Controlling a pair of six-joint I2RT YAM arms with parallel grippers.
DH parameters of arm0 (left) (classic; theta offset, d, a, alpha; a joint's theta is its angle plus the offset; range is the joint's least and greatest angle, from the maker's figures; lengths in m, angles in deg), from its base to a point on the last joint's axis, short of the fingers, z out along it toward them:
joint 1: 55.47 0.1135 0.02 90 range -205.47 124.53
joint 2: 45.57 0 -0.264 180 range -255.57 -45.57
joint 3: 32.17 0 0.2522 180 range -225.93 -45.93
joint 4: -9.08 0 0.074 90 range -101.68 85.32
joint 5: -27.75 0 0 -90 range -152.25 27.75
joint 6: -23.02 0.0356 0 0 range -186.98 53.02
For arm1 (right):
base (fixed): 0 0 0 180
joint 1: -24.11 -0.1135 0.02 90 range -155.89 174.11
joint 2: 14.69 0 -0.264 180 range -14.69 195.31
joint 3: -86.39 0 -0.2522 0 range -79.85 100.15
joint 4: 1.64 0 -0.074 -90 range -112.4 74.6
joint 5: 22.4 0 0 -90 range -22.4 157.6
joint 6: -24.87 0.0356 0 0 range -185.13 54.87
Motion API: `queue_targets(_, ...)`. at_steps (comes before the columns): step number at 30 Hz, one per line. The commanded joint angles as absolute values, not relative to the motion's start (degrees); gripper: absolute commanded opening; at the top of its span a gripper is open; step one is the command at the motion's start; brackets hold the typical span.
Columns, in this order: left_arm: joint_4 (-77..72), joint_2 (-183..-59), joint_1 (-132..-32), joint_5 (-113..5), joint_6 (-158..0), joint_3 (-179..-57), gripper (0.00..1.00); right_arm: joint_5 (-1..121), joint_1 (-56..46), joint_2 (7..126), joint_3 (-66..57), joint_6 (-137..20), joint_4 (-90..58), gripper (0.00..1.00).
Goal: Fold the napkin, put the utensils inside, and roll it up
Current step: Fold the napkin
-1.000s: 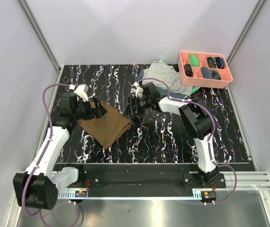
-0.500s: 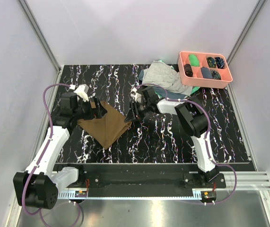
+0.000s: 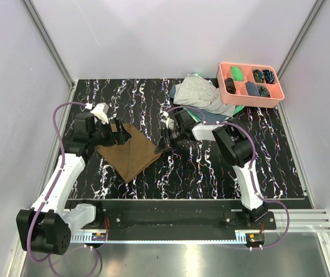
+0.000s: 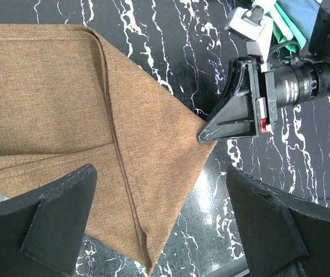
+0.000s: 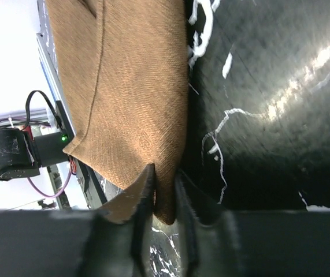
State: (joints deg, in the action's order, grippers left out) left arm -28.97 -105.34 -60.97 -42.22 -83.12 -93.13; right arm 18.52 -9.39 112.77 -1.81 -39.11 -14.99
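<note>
The brown napkin (image 3: 129,151) lies folded into a diamond-like shape on the black marbled table, left of centre. My right gripper (image 3: 160,145) reaches in low from the right. In the right wrist view its fingers (image 5: 144,190) pinch the napkin's (image 5: 136,86) right corner between them. My left gripper (image 3: 117,134) hovers over the napkin's far left part, wide open with only cloth (image 4: 66,115) below it. The left wrist view also shows the right gripper (image 4: 204,136) tip at that corner. The utensils are out of view.
A pile of grey cloth (image 3: 196,92) over green and blue cloth lies at the back, right of centre. A pink compartment tray (image 3: 233,94) with small dark and green items stands at the back right. White walls close in the table on three sides.
My right gripper has lowered onto the napkin's right corner and closed its fingers on it. The left arm and its open gripper have stayed put.
</note>
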Motion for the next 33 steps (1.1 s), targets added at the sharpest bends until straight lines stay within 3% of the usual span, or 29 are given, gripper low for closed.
queue_targets(1,-26.12,-105.6,-60.57,-40.72,-83.59,-93.21,0.96,20.13,-9.9,111.96,-3.47,-38.24,-15.13,0.17)
queue_targets(5,-25.51,-105.95,-60.66,-40.28,-84.38,-92.6,0.96,22.5,-9.9,110.04,-5.48,-37.09,-15.05,0.0)
queue_targets(12,-21.47,-106.75,-64.16,-41.23,-90.87,-89.71,0.95,31.9,-8.59,102.3,-13.39,-33.93,-14.43,0.0)
queue_targets(20,-6.63,-109.29,-77.17,-49.67,-102.39,-79.86,0.95,43.41,-4.2,88.78,-27.88,-29.54,-12.67,0.0)
queue_targets(26,-5.38,-109.74,-82.89,-54.33,-104.86,-76.52,0.95,51.41,-3.31,80.07,-36.95,-26.46,-12.67,0.0)
queue_targets(33,-0.03,-107.71,-85.7,-53.82,-110.21,-68.36,0.93,53.36,-3.4,77.68,-40.64,-23.29,-11.8,0.0)
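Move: The napkin's right-hand corner sits between my half-closed right fingers, practically at the hand point. The napkin's near corner is roughly 14 cm left and 13 cm back of my right hand; the grey cloth lies some 27 cm ahead and 20 cm right. From my open left hand, about 17 cm up, that near corner is 11 cm back and 2 cm right, while the corner at my right fingers lies 16 cm right and 2 cm ahead. I shut my right fingers on the napkin's right-hand corner, then keep the pinch and drag it low over the table about 15 cm to the right and a little back, swinging the hand some 35 degrees clockwise. My left hand, still wide open, sinks about 11 cm while going right and back, down towards the napkin's near corner, its fingers tipping further downwards. ##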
